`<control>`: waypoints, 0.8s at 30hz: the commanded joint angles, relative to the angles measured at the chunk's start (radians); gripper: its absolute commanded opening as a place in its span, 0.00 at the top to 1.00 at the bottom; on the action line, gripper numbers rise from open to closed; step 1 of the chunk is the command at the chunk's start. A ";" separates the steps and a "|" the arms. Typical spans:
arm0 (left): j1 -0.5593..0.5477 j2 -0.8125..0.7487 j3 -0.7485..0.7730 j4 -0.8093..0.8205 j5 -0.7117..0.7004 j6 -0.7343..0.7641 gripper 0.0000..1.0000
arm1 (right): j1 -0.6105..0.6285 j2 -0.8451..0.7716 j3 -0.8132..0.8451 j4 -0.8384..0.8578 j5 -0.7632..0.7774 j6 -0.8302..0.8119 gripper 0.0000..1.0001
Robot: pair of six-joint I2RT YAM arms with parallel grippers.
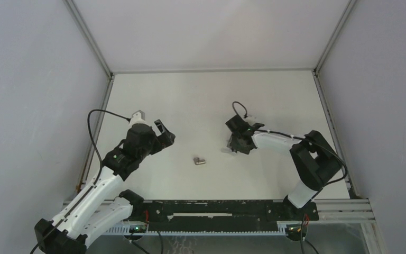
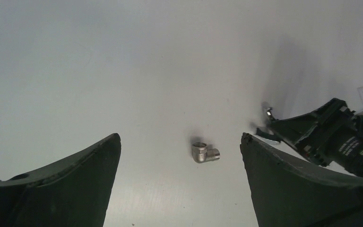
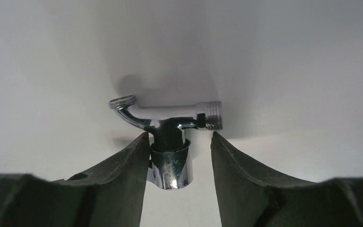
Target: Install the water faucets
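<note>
A stubby silver faucet part (image 1: 199, 161), a short elbow fitting, lies on the white table mid-front; in the left wrist view it (image 2: 204, 152) lies ahead, between my fingers' lines. My left gripper (image 1: 165, 133) (image 2: 180, 136) is open and empty, held left of it. The bent chrome faucet part (image 3: 170, 116) with threaded ends lies on the table, its handle (image 3: 171, 165) between my right gripper's (image 3: 179, 135) fingers. The left finger touches the handle; a gap shows on the right. The right gripper (image 1: 235, 145) sits low on the table, right of the elbow.
White table (image 1: 201, 100) with grey walls and aluminium frame rails on both sides. A black rail (image 1: 217, 209) runs along the near edge between the arm bases. The right arm's gripper (image 2: 312, 132) shows at the right in the left wrist view.
</note>
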 commanded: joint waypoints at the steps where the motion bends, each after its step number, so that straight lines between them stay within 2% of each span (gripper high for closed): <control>1: 0.003 0.021 0.007 0.045 0.037 0.003 0.00 | -0.137 -0.134 -0.108 -0.010 0.043 -0.051 0.42; 3: 0.003 0.032 0.011 0.050 0.046 0.007 0.00 | -0.179 -0.166 -0.131 -0.005 0.038 -0.098 0.40; 8: -0.006 0.052 0.016 0.064 0.059 0.010 0.00 | -0.225 -0.235 -0.141 0.008 -0.009 -0.200 0.23; 11: -0.012 0.055 0.017 0.062 0.061 0.016 0.00 | -0.241 -0.270 -0.140 0.012 -0.030 -0.225 0.17; 19: -0.017 0.048 0.007 0.058 0.037 0.001 0.00 | -0.275 -0.322 -0.151 0.075 -0.157 -0.266 0.16; 24: -0.019 0.048 0.011 0.051 0.034 0.003 0.00 | -0.310 -0.311 -0.151 0.062 -0.160 -0.266 0.15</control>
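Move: The faucet stands between the right hand's half-open fingers, its middle roughly 1 cm ahead of the hand and 1 cm below, with the left finger up against its body. The elbow fitting lies some 13 cm to the left of the right hand and 4 cm back, about 1 cm lower. From the left hand, the faucet is about 21 cm to the right, 3 cm ahead and 15 cm below. Rightward in a quick, level sweep of nearly 9 cm, the right hand keeps pushing the faucet along the table with its left finger, away from the elbow fitting. Then the fingers spread to nearly wide open and the hand lifts off it, rising about 4 cm while easing slightly forward and back left, fingertips tilting a little forward. ##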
